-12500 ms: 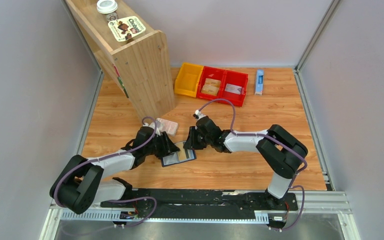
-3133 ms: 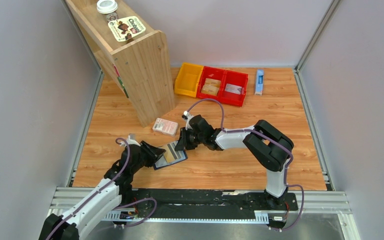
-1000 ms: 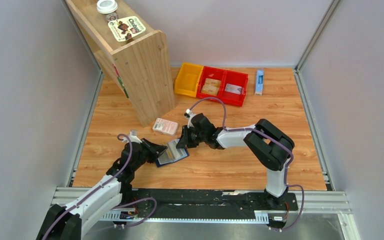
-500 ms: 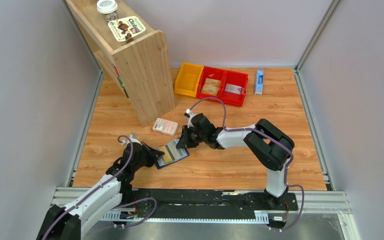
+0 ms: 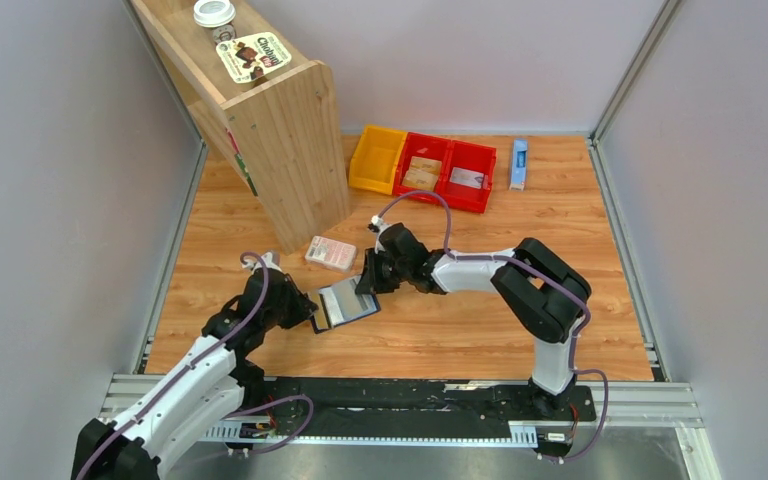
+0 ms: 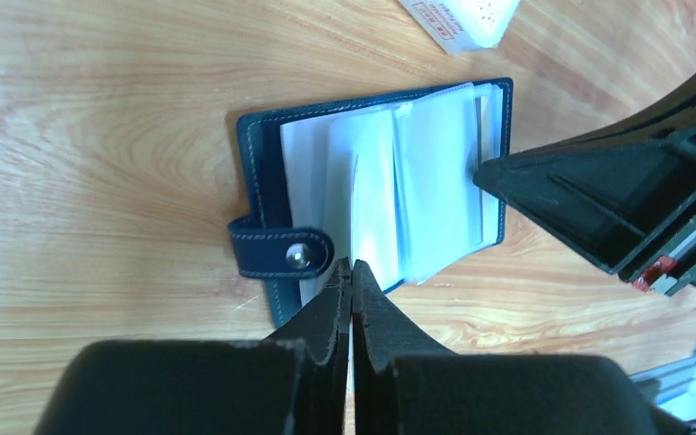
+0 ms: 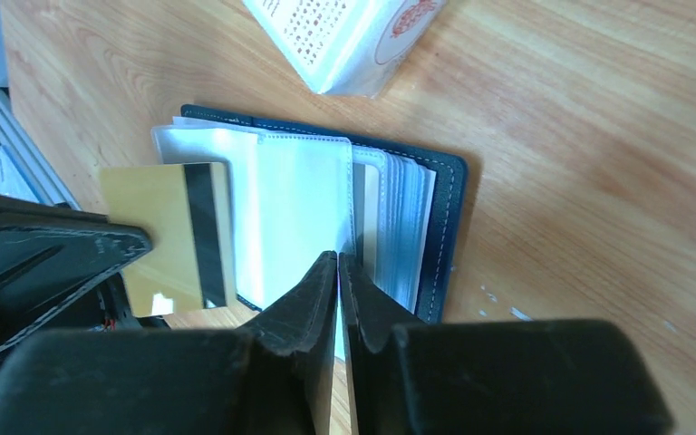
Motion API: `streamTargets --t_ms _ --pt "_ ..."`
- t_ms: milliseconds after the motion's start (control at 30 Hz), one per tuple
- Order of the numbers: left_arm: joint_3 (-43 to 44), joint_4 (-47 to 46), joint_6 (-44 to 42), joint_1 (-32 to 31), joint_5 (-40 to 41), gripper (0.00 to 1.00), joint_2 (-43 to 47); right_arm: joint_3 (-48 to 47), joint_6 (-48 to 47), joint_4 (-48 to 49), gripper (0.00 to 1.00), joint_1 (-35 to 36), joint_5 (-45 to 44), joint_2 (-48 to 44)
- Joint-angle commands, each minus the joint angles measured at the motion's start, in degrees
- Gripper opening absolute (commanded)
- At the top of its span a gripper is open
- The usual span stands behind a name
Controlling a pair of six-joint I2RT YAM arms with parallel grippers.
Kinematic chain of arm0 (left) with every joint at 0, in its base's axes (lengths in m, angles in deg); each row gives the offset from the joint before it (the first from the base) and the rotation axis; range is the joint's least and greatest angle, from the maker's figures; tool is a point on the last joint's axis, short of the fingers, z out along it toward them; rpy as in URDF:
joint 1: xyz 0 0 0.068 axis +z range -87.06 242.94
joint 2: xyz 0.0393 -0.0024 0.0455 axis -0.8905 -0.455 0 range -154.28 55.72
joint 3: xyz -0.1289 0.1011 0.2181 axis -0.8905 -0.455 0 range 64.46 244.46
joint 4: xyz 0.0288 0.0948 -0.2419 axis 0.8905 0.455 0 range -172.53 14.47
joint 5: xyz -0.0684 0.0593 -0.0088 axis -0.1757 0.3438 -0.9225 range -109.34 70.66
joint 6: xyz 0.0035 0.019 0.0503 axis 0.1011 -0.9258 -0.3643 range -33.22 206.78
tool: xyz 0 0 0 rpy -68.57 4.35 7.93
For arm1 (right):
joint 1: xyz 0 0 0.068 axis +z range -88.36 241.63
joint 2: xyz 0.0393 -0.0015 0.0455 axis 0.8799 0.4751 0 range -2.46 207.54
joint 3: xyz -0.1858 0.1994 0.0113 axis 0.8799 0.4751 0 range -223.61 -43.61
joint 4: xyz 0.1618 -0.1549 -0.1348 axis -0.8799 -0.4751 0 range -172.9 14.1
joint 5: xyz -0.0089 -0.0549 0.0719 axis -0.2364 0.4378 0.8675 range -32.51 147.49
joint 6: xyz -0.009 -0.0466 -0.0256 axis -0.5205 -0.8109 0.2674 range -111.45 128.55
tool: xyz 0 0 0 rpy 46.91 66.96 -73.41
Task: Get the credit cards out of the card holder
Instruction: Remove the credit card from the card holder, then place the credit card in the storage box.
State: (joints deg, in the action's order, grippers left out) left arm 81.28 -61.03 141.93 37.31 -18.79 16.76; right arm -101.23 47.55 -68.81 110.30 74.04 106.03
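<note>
The navy card holder (image 5: pixel 350 305) lies open on the wood floor, its clear sleeves fanned up (image 6: pixel 435 181). My left gripper (image 6: pixel 352 265) is shut at the holder's near edge beside the clasp strap (image 6: pixel 281 252). In the right wrist view a tan-yellow credit card (image 7: pixel 159 227) with a black stripe juts from the sleeves into the left fingers (image 7: pixel 54 249). Whether its far end still sits in a sleeve I cannot tell. My right gripper (image 7: pixel 338 256) is shut on a clear sleeve of the card holder (image 7: pixel 449 227), pinning it from the opposite side (image 5: pixel 368 280).
A pink-and-white packet (image 5: pixel 330 252) lies just behind the holder. A tall wooden shelf (image 5: pixel 280 130) stands at the back left. A yellow bin (image 5: pixel 378 158), red bins (image 5: pixel 450 170) and a slim blue-and-white box (image 5: pixel 520 163) sit along the back.
My left gripper has closed and drawn back a little to the left. The yellow card face seen from above half a second ago now shows at the holder's left end. The right gripper has kept its place.
</note>
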Motion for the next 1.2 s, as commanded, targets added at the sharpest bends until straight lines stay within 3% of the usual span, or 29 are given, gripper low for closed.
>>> streamTargets --t_ms 0,100,333,433,667,1167 --pt "5.84 7.41 -10.32 0.14 0.76 0.0 1.08 -1.43 -2.71 -12.18 0.16 -0.59 -7.06 -2.04" --pt "9.36 8.65 -16.28 0.14 0.5 0.0 1.61 -3.97 -2.53 -16.13 0.25 -0.59 -8.12 -5.38" --pt "20.61 9.09 -28.43 -0.91 -0.2 0.0 0.46 -12.32 2.56 -30.19 0.63 -1.03 -15.05 -13.47" --pt "25.35 9.52 -31.77 -5.72 4.16 0.0 -0.94 -14.97 7.48 -34.77 0.73 -1.11 -16.56 -17.25" --pt "32.75 9.53 -45.48 -19.44 15.43 0.0 -6.38 -17.86 16.1 -35.57 0.82 -0.33 -18.56 -24.8" --pt "32.93 0.39 -64.38 -30.61 20.97 0.0 -8.85 -22.71 22.96 -33.64 0.8 3.1 -17.52 -23.32"
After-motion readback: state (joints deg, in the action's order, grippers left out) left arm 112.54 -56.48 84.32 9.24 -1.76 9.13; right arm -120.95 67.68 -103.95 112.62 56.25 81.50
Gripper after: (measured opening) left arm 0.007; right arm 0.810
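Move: At the left fingertips, the credit card is already drawn out. The open card holder's middle lies about 6 cm to the left hand's right, level fore-and-aft, some 4 cm below; the soap pack stands 10 cm ahead and 3 cm right. From the right hand, on the sleeves, the card is some 7 cm left and 2 cm back, the holder 3 cm left and 3 cm back, the pack 7 cm ahead and 6 cm left. Lifting the card away from the holder, the left hand keeps its pinch, climbs about 18 cm, then also swings right, rolling strongly about its pointing line. The right hand slides off right, its fingers opening wide as they leave the sleeves, rises some 22 cm and turns clockwise, easing back left at the top, so its open jaws end near the raised card. ##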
